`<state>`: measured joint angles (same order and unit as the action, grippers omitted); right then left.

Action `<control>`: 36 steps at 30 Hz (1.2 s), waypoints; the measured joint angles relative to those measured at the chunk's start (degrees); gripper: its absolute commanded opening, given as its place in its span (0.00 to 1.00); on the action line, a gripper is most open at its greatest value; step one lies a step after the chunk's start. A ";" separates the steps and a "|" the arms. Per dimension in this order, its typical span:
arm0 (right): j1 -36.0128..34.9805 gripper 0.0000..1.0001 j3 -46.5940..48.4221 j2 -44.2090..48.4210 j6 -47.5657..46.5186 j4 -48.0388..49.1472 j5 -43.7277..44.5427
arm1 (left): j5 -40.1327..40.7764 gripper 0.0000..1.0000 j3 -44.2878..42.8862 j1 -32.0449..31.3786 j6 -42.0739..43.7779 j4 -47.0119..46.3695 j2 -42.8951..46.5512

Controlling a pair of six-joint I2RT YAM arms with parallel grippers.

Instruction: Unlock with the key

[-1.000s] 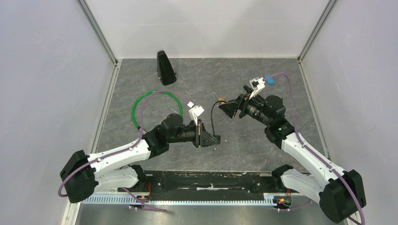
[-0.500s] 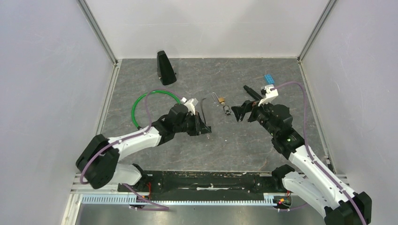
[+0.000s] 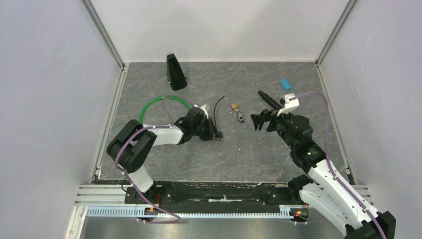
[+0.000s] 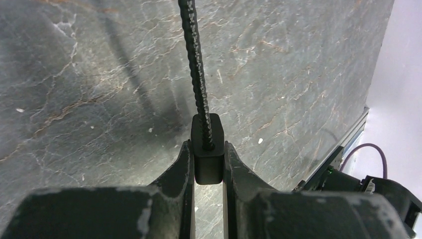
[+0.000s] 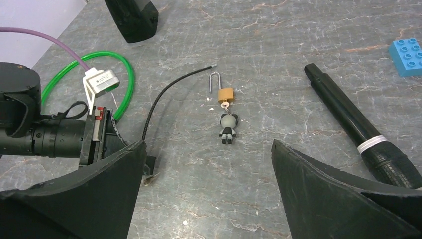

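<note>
A small brass padlock (image 3: pixel 234 106) (image 5: pixel 225 94) lies flat on the grey table; one leg of its shackle stands free beside the body. A panda charm (image 3: pixel 241 117) (image 5: pixel 228 127) lies at its keyhole end, and the key itself is too small to make out. My left gripper (image 3: pixel 216 133) (image 4: pixel 208 147) is shut on the black end block (image 4: pixel 207 149) of a thin black cable (image 3: pixel 217 108) (image 4: pixel 194 50) (image 5: pixel 164 97), whose metal tip lies free just left of the padlock. My right gripper (image 3: pixel 261 121) (image 5: pixel 208 144) is wide open and holds nothing, a short way right of the padlock.
A black marker (image 3: pixel 268 99) (image 5: pixel 358 129) lies right of the padlock and a blue brick (image 3: pixel 285 83) (image 5: pixel 408 56) behind it. A black wedge (image 3: pixel 174 72) (image 5: pixel 132 17) stands at the back left. A green hose loop (image 3: pixel 149 107) (image 5: pixel 124 74) lies by the left arm.
My right gripper opened wide and drew back to the right from the padlock, which now lies alone. The left arm swung back and left, carrying the cable's end block.
</note>
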<state>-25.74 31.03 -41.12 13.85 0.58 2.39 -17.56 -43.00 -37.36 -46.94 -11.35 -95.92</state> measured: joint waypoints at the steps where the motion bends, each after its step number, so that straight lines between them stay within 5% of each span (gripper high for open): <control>1: 0.00 0.98 0.00 0.00 -0.13 -0.22 0.04 | -0.35 0.17 0.09 0.04 -0.63 -0.44 -0.90; 6: 0.00 0.98 -0.04 0.35 -0.50 -0.94 0.09 | 1.09 0.35 2.16 0.13 -3.65 -1.60 -0.72; 13: -0.02 0.98 -0.09 1.51 -1.33 -2.67 1.05 | 7.45 0.93 2.54 0.63 -4.46 4.44 5.18; 20: -0.02 0.98 -0.13 4.98 -3.26 -6.78 5.25 | 14.73 0.98 2.49 0.66 -3.87 13.38 14.73; 36: 0.00 0.98 -7.63 28.96 -13.31 -10.78 29.46 | 54.31 0.94 -2.10 0.66 10.40 42.69 66.75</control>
<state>-25.74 23.40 -12.16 0.54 -10.20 31.86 36.75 -45.10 -36.71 -36.53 31.33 -29.17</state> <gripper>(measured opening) 0.979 0.977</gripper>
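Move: Just under the left hand, which still grips the black cable lock, is the bare table spot where it will be put, about 3 cm down and 1 cm to the left. From this hand the panda keychain lies some 7 cm ahead and 9 cm right, the brass padlock 12 cm ahead and 6 cm right, and the green cable's middle 9 cm ahead and 21 cm left. From the open right hand the black lock is roughly 17 cm left, 2 cm back and 18 cm below. Sinking about 1 cm, the left hand sets the black lock down on the table and opens its fingers wide, easing off to the left; then it swings some 24 cm left and rises about as far, slightly back, turning counter-clockwise as the fingers tip up to level out. The right hand, still open and empty, withdraws about 13 cm right and 5 cm back, turning clockwise. ##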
